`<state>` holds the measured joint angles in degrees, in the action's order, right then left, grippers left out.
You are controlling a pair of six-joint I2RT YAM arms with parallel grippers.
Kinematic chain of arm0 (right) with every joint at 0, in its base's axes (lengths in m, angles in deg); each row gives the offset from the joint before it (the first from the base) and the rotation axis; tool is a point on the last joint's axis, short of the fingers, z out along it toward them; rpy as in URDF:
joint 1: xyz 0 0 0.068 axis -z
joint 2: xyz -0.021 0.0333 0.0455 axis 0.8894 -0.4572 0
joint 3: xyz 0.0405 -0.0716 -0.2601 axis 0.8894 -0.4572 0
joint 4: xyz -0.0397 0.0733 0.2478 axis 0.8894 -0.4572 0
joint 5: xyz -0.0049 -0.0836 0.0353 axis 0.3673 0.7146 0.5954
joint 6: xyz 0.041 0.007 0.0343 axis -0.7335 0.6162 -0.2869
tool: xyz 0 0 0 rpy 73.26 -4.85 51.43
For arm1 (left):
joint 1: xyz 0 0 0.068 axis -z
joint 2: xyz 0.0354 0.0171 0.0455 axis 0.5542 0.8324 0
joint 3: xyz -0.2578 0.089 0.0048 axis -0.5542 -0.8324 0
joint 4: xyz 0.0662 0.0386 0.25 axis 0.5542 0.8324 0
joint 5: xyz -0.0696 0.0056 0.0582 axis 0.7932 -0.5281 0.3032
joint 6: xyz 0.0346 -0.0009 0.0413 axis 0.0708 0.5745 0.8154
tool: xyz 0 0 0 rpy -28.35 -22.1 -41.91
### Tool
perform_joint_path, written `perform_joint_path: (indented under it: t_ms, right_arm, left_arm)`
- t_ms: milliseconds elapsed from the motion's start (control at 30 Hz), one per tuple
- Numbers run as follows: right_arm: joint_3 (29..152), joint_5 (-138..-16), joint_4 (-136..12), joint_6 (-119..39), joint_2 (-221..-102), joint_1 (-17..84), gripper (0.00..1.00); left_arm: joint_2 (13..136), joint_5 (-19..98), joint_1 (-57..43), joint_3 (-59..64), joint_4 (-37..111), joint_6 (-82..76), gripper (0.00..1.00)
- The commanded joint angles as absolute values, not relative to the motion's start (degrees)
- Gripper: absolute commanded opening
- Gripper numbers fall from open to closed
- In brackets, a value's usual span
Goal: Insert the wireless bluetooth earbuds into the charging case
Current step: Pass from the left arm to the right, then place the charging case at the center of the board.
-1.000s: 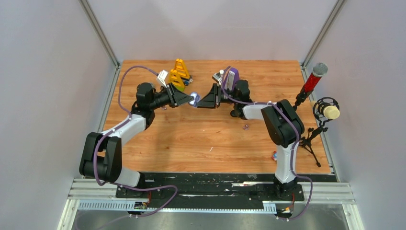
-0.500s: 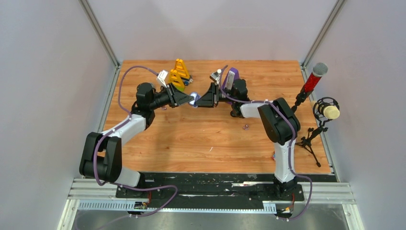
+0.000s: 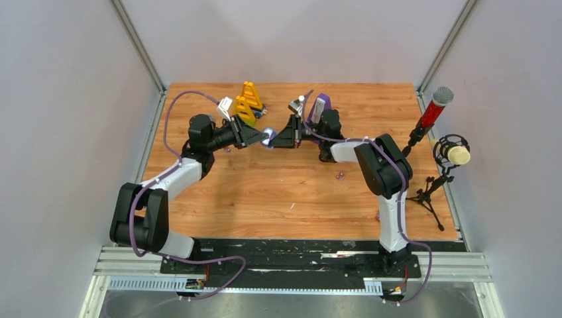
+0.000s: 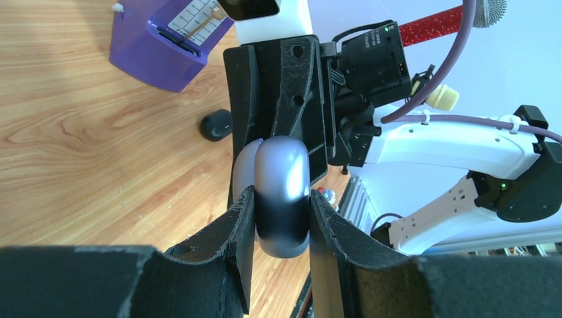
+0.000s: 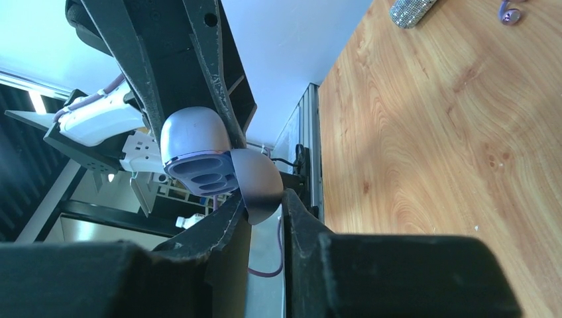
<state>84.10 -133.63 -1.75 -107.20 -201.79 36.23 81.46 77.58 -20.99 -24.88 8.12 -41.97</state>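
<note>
The charging case point(image 3: 268, 137) is a pale grey-blue oval, held in the air over the table's middle between both arms. My left gripper point(image 4: 278, 199) is shut on its body point(image 4: 283, 172). My right gripper point(image 5: 262, 199) pinches the hinged lid point(image 5: 257, 179), which stands swung open. The body point(image 5: 195, 142) shows three dark recesses with nothing in them. A small black rounded thing point(image 4: 215, 124) lies on the table near the purple metronome point(image 4: 162, 46); I cannot tell whether it is one of the earbuds.
A yellow toy point(image 3: 246, 103) and the purple metronome point(image 3: 320, 106) stand at the back of the table. Tiny purple beads point(image 3: 340, 175) lie right of centre. A red microphone point(image 3: 434, 109) and a cream one on a tripod point(image 3: 456, 152) stand at the right edge.
My right gripper has shifted slightly left toward the case and its jaws have narrowed onto the lid. The left arm has not moved.
</note>
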Motion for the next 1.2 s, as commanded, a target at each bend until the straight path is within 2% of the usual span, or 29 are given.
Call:
perform_joint_path:
  t_ms: [0, 67, 100, 133, 167, 200, 233, 300, 500, 700, 867, 967, 1167]
  right_arm:
    - [86.1, -134.9, 2.2, -107.6, -201.4, 35.5, 0.13]
    - [86.1, -135.2, 1.0, -106.8, -201.0, 35.5, 0.12]
    - [86.1, -135.3, -0.1, -106.0, -200.5, 35.6, 0.12]
    - [86.0, -135.5, -1.8, -104.8, -200.0, 35.6, 0.12]
    - [85.9, -135.5, -4.5, -102.6, -199.2, 35.7, 0.11]
    - [86.0, -135.4, -8.7, -99.9, -198.2, 35.7, 0.11]
    - [86.4, -135.2, -14.1, -95.6, -196.6, 35.7, 0.11]
    - [87.2, -133.9, -26.4, -86.0, -193.8, 35.7, 0.1]
    - [92.5, -124.6, -60.3, -56.7, -187.8, 35.5, 0.1]
    - [101.5, -111.5, -92.9, -28.0, -187.6, 33.6, 0.12]
    - [101.1, -102.0, -106.4, -13.1, -189.1, 29.3, 0.13]
    - [101.2, -98.3, -110.7, -8.4, -191.1, 26.6, 0.12]
    - [109.2, -95.5, -122.6, 0.7, -199.0, 20.1, 0.13]
  left_arm:
    - [79.9, 77.0, -21.4, -24.7, 7.7, -41.2, 0.15]
    - [79.7, 77.1, -21.6, -24.7, 7.8, -41.1, 0.34]
    - [79.4, 77.2, -21.9, -24.7, 7.7, -41.0, 0.5]
    - [79.3, 77.3, -22.1, -24.7, 7.7, -41.0, 0.58]
    - [78.9, 77.5, -22.7, -24.6, 7.6, -41.0, 0.74]
    - [78.6, 77.6, -23.2, -24.5, 7.7, -41.1, 0.83]
    - [78.0, 77.8, -24.4, -24.5, 7.7, -41.2, 0.95]
    - [76.8, 77.9, -26.4, -24.5, 7.9, -41.2, 0.99]
    - [74.2, 78.0, -32.2, -24.2, 10.1, -39.1, 1.0]
    - [72.8, 80.6, -36.4, -16.9, 24.6, -26.7, 1.0]
    - [68.4, 79.5, -40.1, -12.0, 38.8, -11.3, 1.0]
    - [65.7, 79.2, -43.5, -12.2, 42.8, -8.3, 1.0]
    - [61.8, 79.3, -47.6, -14.5, 46.3, -6.3, 1.0]
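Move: The open charging case sits between my two hands, pinched by both: its middle is about 1 cm right of my left hand's point, and 1 cm left and 1 cm back from my right's. From the right hand, the metronome stands some 10 cm ahead and 14 cm right, the black case 2 cm ahead and 17 cm right, and one earbud lies roughly 5 cm ahead, 15 cm left. All three are lower. I spread my left fingers wide to let go of the charging case and draw that hand away to the left, about 16 cm, rising some 7 cm. My right hand keeps its pinch on one half of the case; it first mostly tips its fingers downward, then carries the case down about 12 cm and back 9 cm, drifting right, towards the bare middle of the table. ##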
